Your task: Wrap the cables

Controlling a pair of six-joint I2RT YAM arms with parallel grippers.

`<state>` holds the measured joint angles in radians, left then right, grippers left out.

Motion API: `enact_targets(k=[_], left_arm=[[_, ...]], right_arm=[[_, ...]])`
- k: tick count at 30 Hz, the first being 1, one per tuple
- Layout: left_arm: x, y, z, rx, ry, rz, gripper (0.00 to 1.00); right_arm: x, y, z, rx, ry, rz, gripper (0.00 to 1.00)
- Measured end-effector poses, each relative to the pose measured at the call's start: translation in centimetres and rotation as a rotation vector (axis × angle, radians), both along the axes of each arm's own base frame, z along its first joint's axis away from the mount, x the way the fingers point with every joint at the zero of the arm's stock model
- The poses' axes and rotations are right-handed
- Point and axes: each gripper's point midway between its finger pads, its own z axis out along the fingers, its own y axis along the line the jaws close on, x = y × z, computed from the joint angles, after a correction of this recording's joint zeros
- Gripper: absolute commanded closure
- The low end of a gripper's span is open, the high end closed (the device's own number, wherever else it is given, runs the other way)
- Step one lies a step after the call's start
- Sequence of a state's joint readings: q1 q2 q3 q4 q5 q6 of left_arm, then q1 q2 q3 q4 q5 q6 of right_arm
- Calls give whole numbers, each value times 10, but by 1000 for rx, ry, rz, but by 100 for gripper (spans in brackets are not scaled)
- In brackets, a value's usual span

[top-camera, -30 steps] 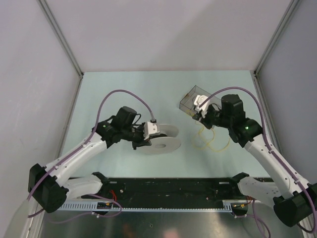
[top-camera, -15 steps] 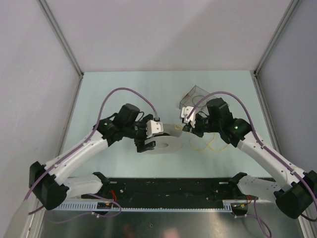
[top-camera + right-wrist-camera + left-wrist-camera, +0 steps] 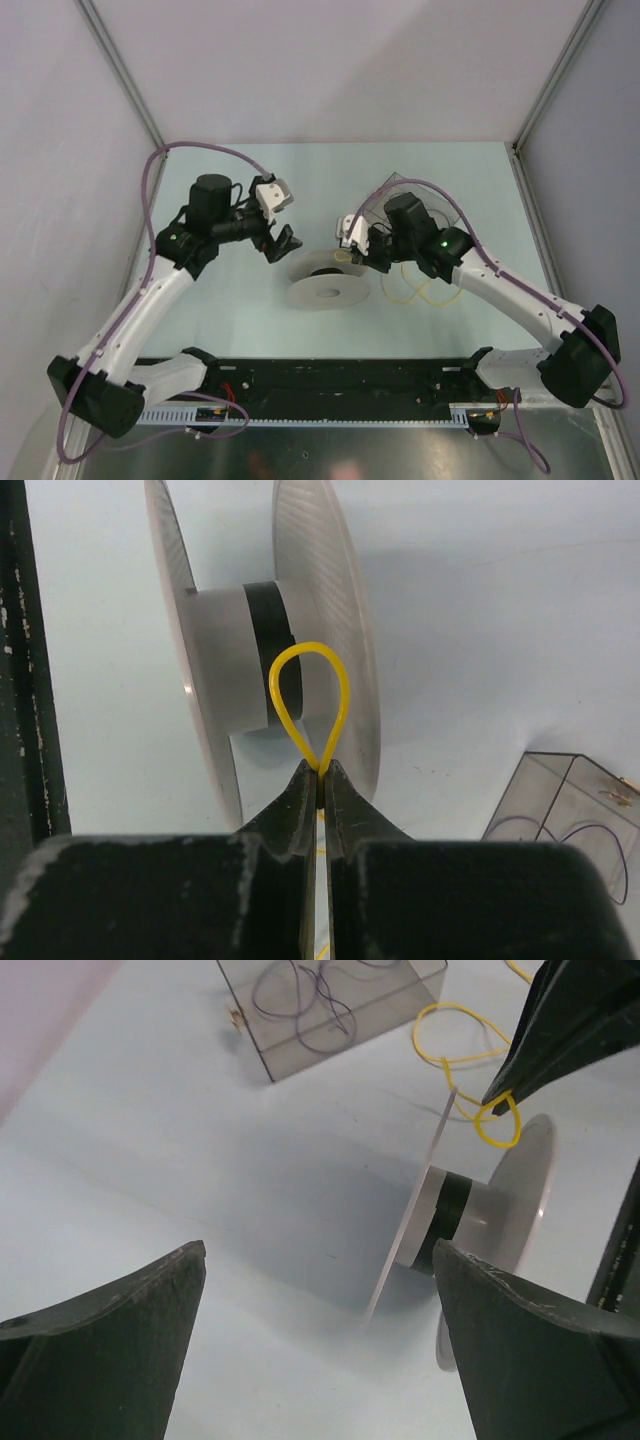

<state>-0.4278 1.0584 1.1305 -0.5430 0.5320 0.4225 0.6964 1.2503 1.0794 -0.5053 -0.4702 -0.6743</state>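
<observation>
A thin yellow cable (image 3: 422, 292) lies in loose loops on the table right of a white spool (image 3: 328, 290) that has two flanges and a grey hub with a black band. My right gripper (image 3: 320, 770) is shut on a small teardrop loop of the cable (image 3: 312, 695), held just in front of the spool's hub (image 3: 250, 650) between the flanges. In the top view the right gripper (image 3: 346, 257) sits at the spool's right side. My left gripper (image 3: 318, 1250) is open and holds nothing. It hangs up and left of the spool (image 3: 470, 1225), clear of it, and shows from above too, left gripper (image 3: 279, 243).
A clear plastic box (image 3: 330, 1005) with thin purple wires inside stands behind the spool, partly hidden by the right arm in the top view. More yellow cable loops (image 3: 465, 1040) lie between the box and the spool. A black strip (image 3: 340, 378) runs along the near edge.
The left gripper has opened, let go of the spool and drawn back up and left. The right gripper has carried the cable loop leftward to the spool's hub.
</observation>
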Motion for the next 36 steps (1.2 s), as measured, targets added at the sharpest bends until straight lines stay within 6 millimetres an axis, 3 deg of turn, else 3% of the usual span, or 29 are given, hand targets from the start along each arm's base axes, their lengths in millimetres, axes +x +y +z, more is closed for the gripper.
enact_targets(k=[6, 11, 14, 19, 23, 29, 36], left_arm=[[11, -11, -47, -34, 143, -53, 9], [-13, -19, -91, -77, 234, -168, 27], [-28, -24, -106, -101, 257, -234, 41], [-35, -31, -113, -139, 225, -295, 51], [-31, -37, -107, -171, 177, -316, 54], [-28, -48, -93, -217, 116, -348, 53], [-28, -54, -89, -237, 110, -369, 48]], right_arm=[[-7, 16, -15, -102, -42, 14, 100], [-14, 25, -28, -167, -65, 13, 100], [-10, 25, -37, -199, -56, -27, 100], [0, 26, -42, -203, -50, -89, 100], [4, 30, -38, -179, -60, -113, 100], [9, 37, -33, -142, -70, -124, 100], [10, 40, -39, -145, -57, -121, 100]])
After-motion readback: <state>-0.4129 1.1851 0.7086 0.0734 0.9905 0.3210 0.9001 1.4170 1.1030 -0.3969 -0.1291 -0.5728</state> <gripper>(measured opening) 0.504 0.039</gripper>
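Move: The yellow cable loop, jutting from the right fingertips, is about 12 cm to the left hand's right, 2 cm back and 7 cm below. The upright spool's hub is some 9 cm right, 2 cm back and 17 cm below that hand. From the right hand, the hub lies about 5 cm left, level fore and aft, 9 cm below; the loose cable is 14 cm right, 3 cm ahead, and the clear box 15 cm right, 22 cm ahead, both 20 cm down. Down by about 11 cm, then back up a couple, the left hand drops towards the loop, drawing back after a brief forward start and working 5 cm right; it turns some 20 degrees clockwise and half closes, fingers straddling the spool's far flange without gripping the loop. The right hand keeps its pinch and carries the loop about 4 cm left and 4 cm down, in between the flanges towards the hub. ##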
